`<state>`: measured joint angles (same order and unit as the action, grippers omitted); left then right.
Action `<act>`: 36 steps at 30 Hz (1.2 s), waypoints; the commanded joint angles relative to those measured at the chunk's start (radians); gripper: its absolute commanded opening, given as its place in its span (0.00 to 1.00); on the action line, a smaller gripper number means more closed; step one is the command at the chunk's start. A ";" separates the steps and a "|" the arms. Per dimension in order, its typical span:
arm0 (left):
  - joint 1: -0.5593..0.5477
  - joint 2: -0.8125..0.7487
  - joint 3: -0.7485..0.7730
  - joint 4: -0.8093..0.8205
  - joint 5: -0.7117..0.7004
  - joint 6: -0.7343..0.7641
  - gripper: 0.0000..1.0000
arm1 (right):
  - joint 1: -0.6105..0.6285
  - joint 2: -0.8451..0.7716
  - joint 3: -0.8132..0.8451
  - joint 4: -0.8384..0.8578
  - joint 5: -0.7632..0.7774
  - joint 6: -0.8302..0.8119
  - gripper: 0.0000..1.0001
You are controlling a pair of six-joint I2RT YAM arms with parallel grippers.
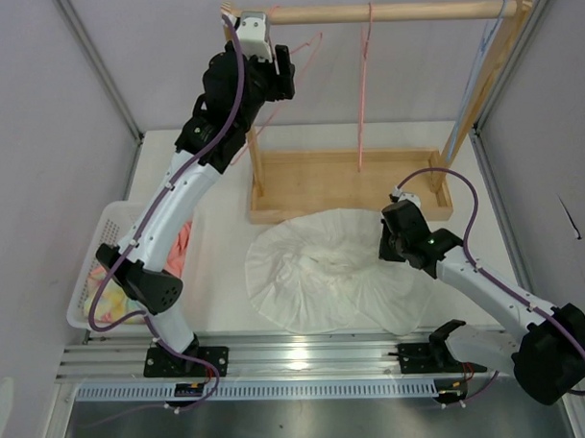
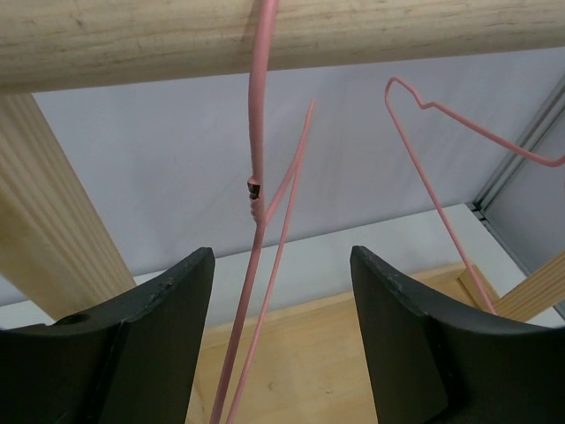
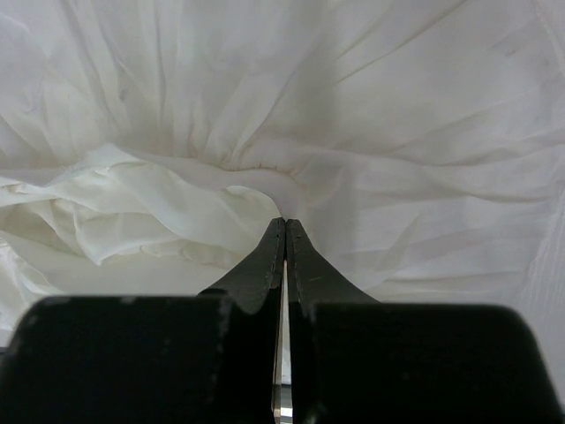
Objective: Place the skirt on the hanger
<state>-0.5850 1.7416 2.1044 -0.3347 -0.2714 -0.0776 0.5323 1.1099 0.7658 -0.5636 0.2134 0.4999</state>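
The white skirt (image 1: 323, 271) lies spread flat and round on the table in front of the wooden rack. My right gripper (image 1: 390, 241) is low over its right part, shut on a bunched fold of the skirt (image 3: 353, 106) that gathers at the tips. The pale salmon-pink hanger (image 1: 308, 47) hangs by its hook from the left end of the rod (image 1: 391, 12). My left gripper (image 1: 287, 67) is raised to it. In the left wrist view the left gripper (image 2: 282, 256) stands open, with the hanger's neck wires (image 2: 256, 221) between the fingers, nearer the left one and touching neither.
A deeper pink hanger (image 1: 364, 92) hangs mid-rod, and in the left wrist view this hanger (image 2: 433, 194) is to the right. A light blue hanger (image 1: 488, 39) hangs at the right end. The rack's wooden base tray (image 1: 311, 185) lies behind the skirt. A white basket (image 1: 106, 235) of pink and yellow clothes sits left.
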 commanded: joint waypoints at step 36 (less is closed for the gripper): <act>0.054 0.053 0.167 0.131 0.176 0.053 0.00 | -0.023 0.004 0.010 0.016 -0.014 -0.041 0.00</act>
<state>-0.5468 1.8301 2.2276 -0.2493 -0.1486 -0.0429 0.5129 1.1099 0.7658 -0.5636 0.1967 0.4725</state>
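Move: The pink hanger's neck stands upright between the left hand's open fingers, about 3 cm ahead, sideways level and 1 cm up. The wooden rod it hangs from crosses some 4 cm ahead and 7 cm up; the rack's left post is roughly 10 cm left and 4 ahead, the second pink hanger about 15 cm right and 4 ahead. From the right hand the neck lies around 22 cm left, 24 ahead and 38 up. Left hand eases about 2 cm forward and slightly right, pinches the hanger's neck, and rises some 4 cm. ##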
